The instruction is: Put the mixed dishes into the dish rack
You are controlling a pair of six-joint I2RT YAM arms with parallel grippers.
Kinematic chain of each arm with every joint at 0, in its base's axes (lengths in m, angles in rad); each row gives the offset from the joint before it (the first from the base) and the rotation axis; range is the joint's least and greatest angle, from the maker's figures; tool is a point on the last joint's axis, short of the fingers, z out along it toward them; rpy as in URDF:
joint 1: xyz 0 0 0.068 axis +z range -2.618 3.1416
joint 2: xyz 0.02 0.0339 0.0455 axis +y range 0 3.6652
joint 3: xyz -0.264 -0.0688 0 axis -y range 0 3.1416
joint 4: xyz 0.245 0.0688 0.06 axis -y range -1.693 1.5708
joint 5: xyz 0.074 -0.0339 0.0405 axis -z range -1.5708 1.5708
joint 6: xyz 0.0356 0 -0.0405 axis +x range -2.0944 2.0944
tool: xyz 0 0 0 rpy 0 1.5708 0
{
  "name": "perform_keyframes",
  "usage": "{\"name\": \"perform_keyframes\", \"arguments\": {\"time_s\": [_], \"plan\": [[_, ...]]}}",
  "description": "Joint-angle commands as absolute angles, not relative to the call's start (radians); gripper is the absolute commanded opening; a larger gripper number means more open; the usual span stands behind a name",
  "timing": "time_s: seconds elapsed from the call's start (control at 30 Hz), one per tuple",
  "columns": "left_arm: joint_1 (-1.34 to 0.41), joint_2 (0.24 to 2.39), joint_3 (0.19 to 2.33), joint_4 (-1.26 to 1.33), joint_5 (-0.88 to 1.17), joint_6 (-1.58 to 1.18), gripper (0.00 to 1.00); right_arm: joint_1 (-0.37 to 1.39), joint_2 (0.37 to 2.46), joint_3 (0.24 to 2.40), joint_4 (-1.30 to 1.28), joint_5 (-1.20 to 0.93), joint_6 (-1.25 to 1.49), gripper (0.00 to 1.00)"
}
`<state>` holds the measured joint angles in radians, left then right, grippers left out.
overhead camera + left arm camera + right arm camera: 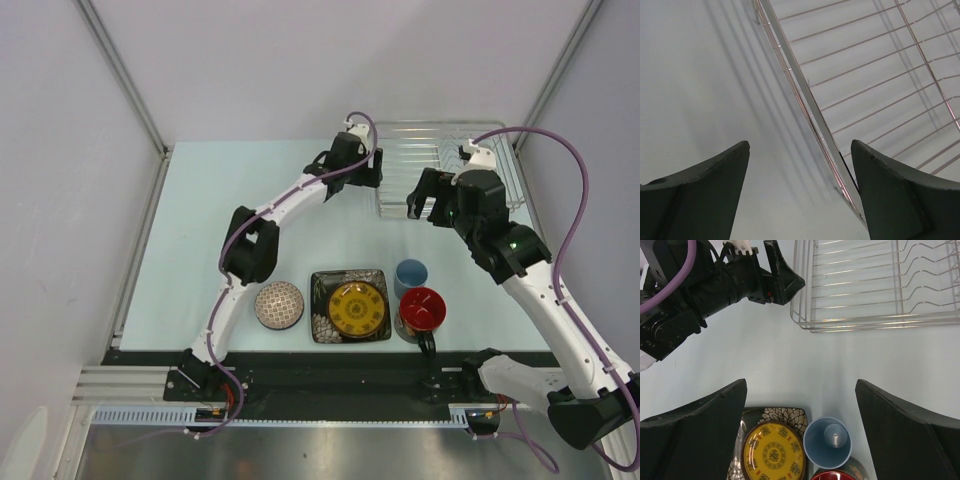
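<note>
The dishes stand in a row near the front: speckled bowl (278,305), square black plate with yellow centre (350,306), light blue cup (410,276) and dark mug with red inside (422,310). The silver wire dish rack (430,128) stands at the back right and holds no dishes. My left gripper (375,172) is open at the rack's left edge; in the left wrist view the rack's rim (810,107) runs between my open fingers (800,145), close to the right one. My right gripper (425,203) is open and empty, held above the table between rack and cup. Its view (800,382) shows cup (828,441), plate (771,450), mug rim (832,475) and rack (870,315).
The left arm's black wrist (740,280) reaches across beside the rack's near-left corner. Grey walls and metal frame posts (125,75) close in the table on the left, back and right. The arm bases sit on a black rail (340,375) at the front.
</note>
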<state>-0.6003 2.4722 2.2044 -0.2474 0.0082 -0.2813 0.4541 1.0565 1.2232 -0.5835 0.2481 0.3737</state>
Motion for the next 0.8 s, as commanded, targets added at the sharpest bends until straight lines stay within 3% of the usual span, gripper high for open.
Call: {"name": "perform_keyframes", "arguments": {"time_s": [0.0,0.17,0.2,0.23,0.37,0.77], "plan": [[-0.620,2.496,2.201,-0.244,0.051,-0.307,0.87,0.446,1.049,1.210,-0.551,0.267,0.382,0.95],[-0.640,2.506,2.194,-0.247,0.048,-0.299,0.82,0.431,1.052,1.201,-0.540,0.253,0.387,0.95],[-0.641,2.510,2.194,-0.258,0.045,-0.295,0.77,0.430,1.051,1.200,-0.538,0.249,0.388,0.95],[-0.641,2.514,2.194,-0.262,0.041,-0.290,0.64,0.426,1.051,1.198,-0.538,0.250,0.390,0.95],[-0.630,2.510,2.174,-0.273,0.017,-0.285,0.43,0.416,1.046,1.195,-0.540,0.245,0.391,0.95],[-0.548,2.289,1.944,-0.314,-0.060,-0.244,0.31,0.232,1.106,1.190,-0.497,0.178,0.379,0.95]]}}
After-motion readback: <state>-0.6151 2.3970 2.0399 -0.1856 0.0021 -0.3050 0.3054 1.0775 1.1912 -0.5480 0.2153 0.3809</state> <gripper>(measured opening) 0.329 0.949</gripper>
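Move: The dish rack's left rim runs just beside the left fingers, its nearest stretch some 2 cm to that hand's right, about 1 cm back and 1 cm below; the blue cup stands roughly 25 cm back and 7 cm right. The middle of the rack's right rim lies some 25 cm ahead of the open right hand, 26 cm to its right and 20 cm below. From the right hand, the blue cup is almost straight below, about 25 cm down, and the red bowl about 10 cm back, 1 cm right. The left hand works back and to the right about 3 cm while sinking slightly, closing its fingers from nearly wide open to about a third around the dish rack's left rim, then draws some 3 cm left, dragging the rack with it. The right hand, staying open and high, starts slowly and then picks up speed to the right, about 4 cm in all and 2 cm forward, sinking slightly and turning some 5 degrees clockwise, towards the rack's right side. ##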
